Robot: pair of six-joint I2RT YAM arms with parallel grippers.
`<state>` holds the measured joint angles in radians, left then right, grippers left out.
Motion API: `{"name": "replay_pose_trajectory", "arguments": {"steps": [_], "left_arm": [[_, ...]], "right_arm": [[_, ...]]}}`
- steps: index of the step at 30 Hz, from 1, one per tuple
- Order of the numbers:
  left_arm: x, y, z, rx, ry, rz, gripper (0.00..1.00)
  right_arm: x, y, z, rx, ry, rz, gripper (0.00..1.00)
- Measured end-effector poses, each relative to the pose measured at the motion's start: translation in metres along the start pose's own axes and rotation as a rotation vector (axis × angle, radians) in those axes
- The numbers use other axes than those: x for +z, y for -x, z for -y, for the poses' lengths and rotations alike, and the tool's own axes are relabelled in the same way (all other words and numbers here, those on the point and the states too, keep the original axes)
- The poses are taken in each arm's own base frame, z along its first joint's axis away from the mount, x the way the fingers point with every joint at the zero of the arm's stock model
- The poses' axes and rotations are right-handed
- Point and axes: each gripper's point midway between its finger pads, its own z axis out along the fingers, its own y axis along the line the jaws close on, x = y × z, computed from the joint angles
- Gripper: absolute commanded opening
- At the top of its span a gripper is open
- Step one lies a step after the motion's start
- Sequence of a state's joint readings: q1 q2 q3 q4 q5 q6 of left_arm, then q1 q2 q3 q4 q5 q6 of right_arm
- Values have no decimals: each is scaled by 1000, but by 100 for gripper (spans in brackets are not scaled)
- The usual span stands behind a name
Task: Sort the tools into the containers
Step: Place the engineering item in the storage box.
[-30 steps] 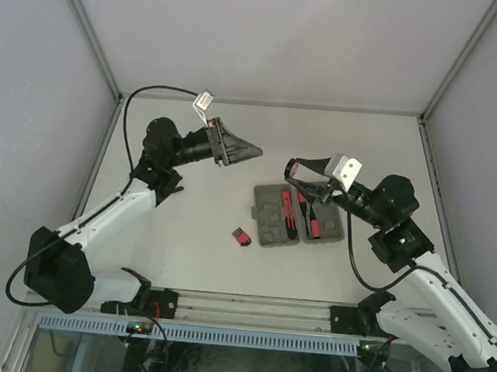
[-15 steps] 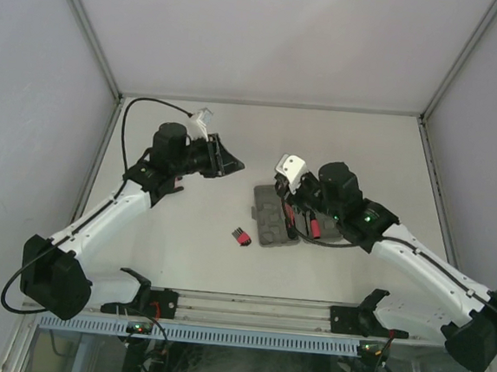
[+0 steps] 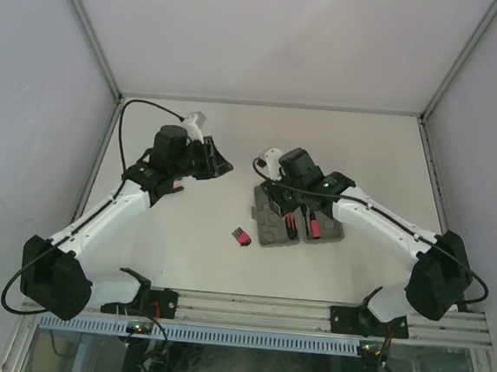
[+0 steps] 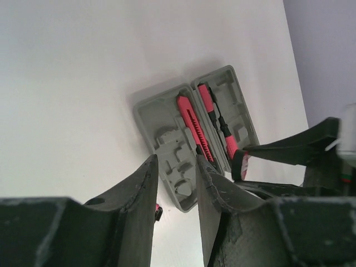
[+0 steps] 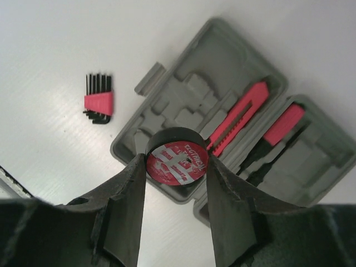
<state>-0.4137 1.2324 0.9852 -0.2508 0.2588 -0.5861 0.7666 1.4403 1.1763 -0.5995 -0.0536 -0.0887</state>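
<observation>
The grey tool case [image 3: 268, 227] lies open at mid-table. Its left half [image 5: 222, 61] holds a long red-and-black tool [image 5: 239, 117]. A red-handled screwdriver [image 5: 283, 125] lies in the right half. My right gripper [image 5: 177, 164] is shut on a small black ring [image 5: 177, 153], a tape roll with a red label, above the left half's far part. In the top view the right gripper [image 3: 275, 195] hangs over the case's left half. The red-black hex key set [image 3: 241, 236] lies on the table left of the case. My left gripper [image 3: 222, 164] stands open and empty, up and left of the case.
White walls with metal rails close off the table at the back and on both sides. From the left wrist view the case [image 4: 167, 139] and a corner of the hex key set [image 4: 158, 211] show beyond the fingers [image 4: 139, 206].
My right arm has swung left with the ring, from beside the case's right half to over its left half. The left gripper has drawn back a little to the left.
</observation>
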Motion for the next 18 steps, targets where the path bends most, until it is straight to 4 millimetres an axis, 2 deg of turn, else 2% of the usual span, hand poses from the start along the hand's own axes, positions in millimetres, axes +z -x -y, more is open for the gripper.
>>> {"name": "replay_pose_trajectory", "arguments": {"steps": [5,10,18], "left_arm": [[1,0,-4,1,19,4,36],[1,-2,-6,-1,24,2,36],[1,-3,-8,-3,31,-1,35]], "right_arm": [[15,-27,-5,114,12,-131,20],[24,-31,-5,220,15,-183,21],[33,-50,-2,354,26,-274,21]]}}
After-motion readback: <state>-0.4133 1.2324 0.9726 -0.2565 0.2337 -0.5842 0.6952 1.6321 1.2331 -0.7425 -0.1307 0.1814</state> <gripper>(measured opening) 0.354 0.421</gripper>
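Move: With the tape roll already in my right hand, the left half of the storage box has its middle about 5 cm ahead of that hand, level left-to-right and some 14 cm below. In that half, the utility knife lies about 5 cm ahead and 4 cm right; the screwdrivers are roughly 4 cm ahead and 10 cm right, the hex keys 4 cm back and 10 cm left. From my left hand, that half's middle is about 1 cm back, 14 cm right and 20 cm down. I keep my pinch on the tape roll and lower my right hand about 5.5 cm towards the near part of the box's left half, quickly at first and then more slowly. As it sinks I bring the fingers steeper, tipping them down by some 20 degrees while the wrist swings about 15 degrees clockwise. ##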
